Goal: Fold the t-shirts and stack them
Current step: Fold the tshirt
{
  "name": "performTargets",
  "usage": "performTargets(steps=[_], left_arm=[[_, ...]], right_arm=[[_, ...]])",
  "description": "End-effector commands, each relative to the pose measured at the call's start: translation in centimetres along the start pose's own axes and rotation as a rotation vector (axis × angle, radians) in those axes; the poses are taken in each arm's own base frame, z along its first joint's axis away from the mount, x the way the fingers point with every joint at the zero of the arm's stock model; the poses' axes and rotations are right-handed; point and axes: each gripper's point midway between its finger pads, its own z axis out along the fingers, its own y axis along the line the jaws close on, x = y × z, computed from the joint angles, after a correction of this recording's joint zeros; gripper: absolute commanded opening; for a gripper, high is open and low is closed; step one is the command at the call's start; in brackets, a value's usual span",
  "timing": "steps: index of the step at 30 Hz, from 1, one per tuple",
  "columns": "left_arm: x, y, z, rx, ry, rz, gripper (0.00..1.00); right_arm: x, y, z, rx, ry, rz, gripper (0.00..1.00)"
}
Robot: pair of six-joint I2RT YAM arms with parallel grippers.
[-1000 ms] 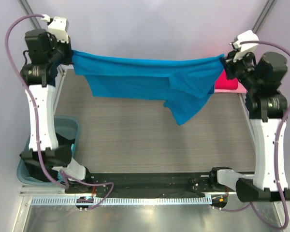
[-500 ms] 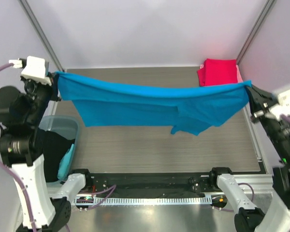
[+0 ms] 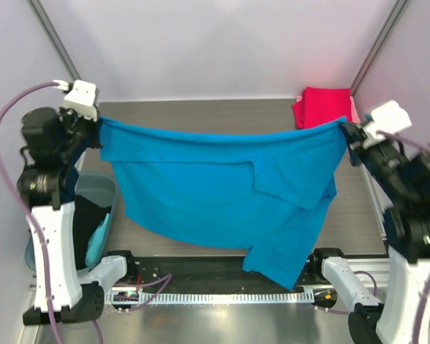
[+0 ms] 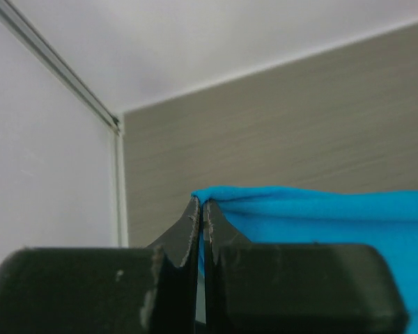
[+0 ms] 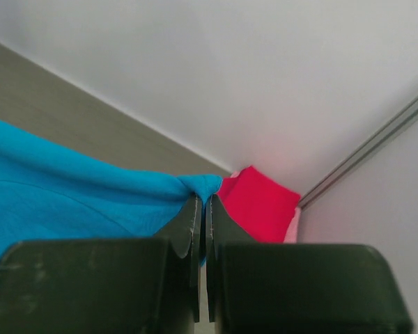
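A bright blue t-shirt (image 3: 222, 193) hangs spread in the air between both arms, sagging toward the table's near edge. My left gripper (image 3: 100, 122) is shut on its left top corner (image 4: 212, 198). My right gripper (image 3: 344, 127) is shut on its right top corner (image 5: 205, 184). One sleeve folds over near the middle right and a long flap dangles low at the front (image 3: 276, 265). A folded crimson t-shirt (image 3: 322, 106) lies at the back right corner on a pale pink one (image 3: 355, 109), and both show in the right wrist view (image 5: 261, 205).
A translucent teal tub (image 3: 100, 190) stands off the table's left side with dark cloth and a bit of blue inside. The wood-grain tabletop (image 3: 201, 111) shows behind the shirt. Frame posts rise at both back corners. The arm bases sit along the near edge.
Both grippers have moved toward the front with the blue shirt. The shirt, taut and bunched before, now hangs open and much lower toward the front edge.
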Motion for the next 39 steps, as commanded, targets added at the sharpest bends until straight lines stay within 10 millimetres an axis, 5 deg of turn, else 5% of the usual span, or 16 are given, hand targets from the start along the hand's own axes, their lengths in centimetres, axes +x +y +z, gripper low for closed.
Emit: performTargets(steps=[1,5,10,13,14,16,17,23,24,25,27,31,32,34,35,39], left_arm=[[5.1,-1.0,3.0,0.064,0.153,-0.011,0.00],[12.3,-2.8,7.2,0.147,0.331,-0.061,0.00],[20.3,-4.1,13.6,0.219,0.516,-0.118,0.00],[22.6,-4.1,17.0,0.227,0.562,-0.139,0.00],[25.3,-4.4,18.6,0.235,0.629,-0.157,0.00],[25.4,-3.7,20.8,0.217,0.634,-0.162,0.00],[27.6,-4.0,22.1,0.225,0.684,-0.174,0.00],[28.5,-2.4,27.6,0.181,0.673,-0.162,0.00],[30.0,-2.8,28.5,0.188,0.701,-0.168,0.00],[29.9,-2.3,29.2,0.175,0.693,-0.165,0.00],[29.2,-1.5,30.9,0.154,0.662,-0.152,0.00],[31.2,-0.8,33.6,0.120,0.674,-0.119,0.00],[31.2,-0.7,34.0,0.114,0.667,-0.110,0.00],[31.7,-0.5,35.3,0.102,0.656,-0.103,0.00],[32.1,-0.4,35.8,0.090,0.652,-0.102,0.00],[32.4,-0.5,38.2,0.065,0.620,-0.084,0.00]], right_arm=[[4.0,0.0,5.5,-0.051,0.073,0.059,0.01],[9.8,1.3,10.1,-0.130,0.172,0.105,0.01],[20.0,3.7,14.9,-0.204,0.334,0.164,0.01],[25.1,4.2,18.3,-0.215,0.400,0.183,0.01],[26.0,4.0,19.6,-0.210,0.397,0.185,0.01],[29.6,4.3,22.1,-0.217,0.456,0.214,0.01],[30.2,4.1,23.3,-0.213,0.448,0.214,0.01],[36.2,4.0,29.9,-0.220,0.493,0.246,0.01],[35.4,3.1,31.4,-0.204,0.464,0.234,0.01],[37.7,3.5,32.3,-0.208,0.500,0.249,0.01],[37.1,2.4,34.4,-0.191,0.469,0.236,0.01],[39.5,1.8,37.2,-0.172,0.482,0.240,0.01],[41.6,2.4,37.7,-0.172,0.514,0.255,0.01],[41.7,1.9,39.0,-0.157,0.497,0.255,0.01],[43.7,2.4,39.4,-0.156,0.521,0.271,0.01],[44.9,2.0,41.7,-0.133,0.494,0.277,0.01]])
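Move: I already have a far corner of the t-shirt pinched in each hand, its body hanging back towards my bases. The far table edge is about 45 cm ahead of my left hand and 45 below; from my right hand it is some 52 ahead and 50 below. The laundry bin stands roughly 10 cm back and 29 left of my left hand, 40 below. The red shirt lies about 44 ahead and 21 right of my right hand, 48 below, the pink shirt under it a little farther right. I swing both hands down and forward together, dropping steeply at first, then skimming nearly level over the table towards its far edge: my left about 30 cm forward and 38 down, my right some 45 forward and 40 down, alongside the red shirt. Both sets of fingers tip downward by roughly 40 degrees and keep their pinch on the cloth, laying the t-shirt out behind the swing. ##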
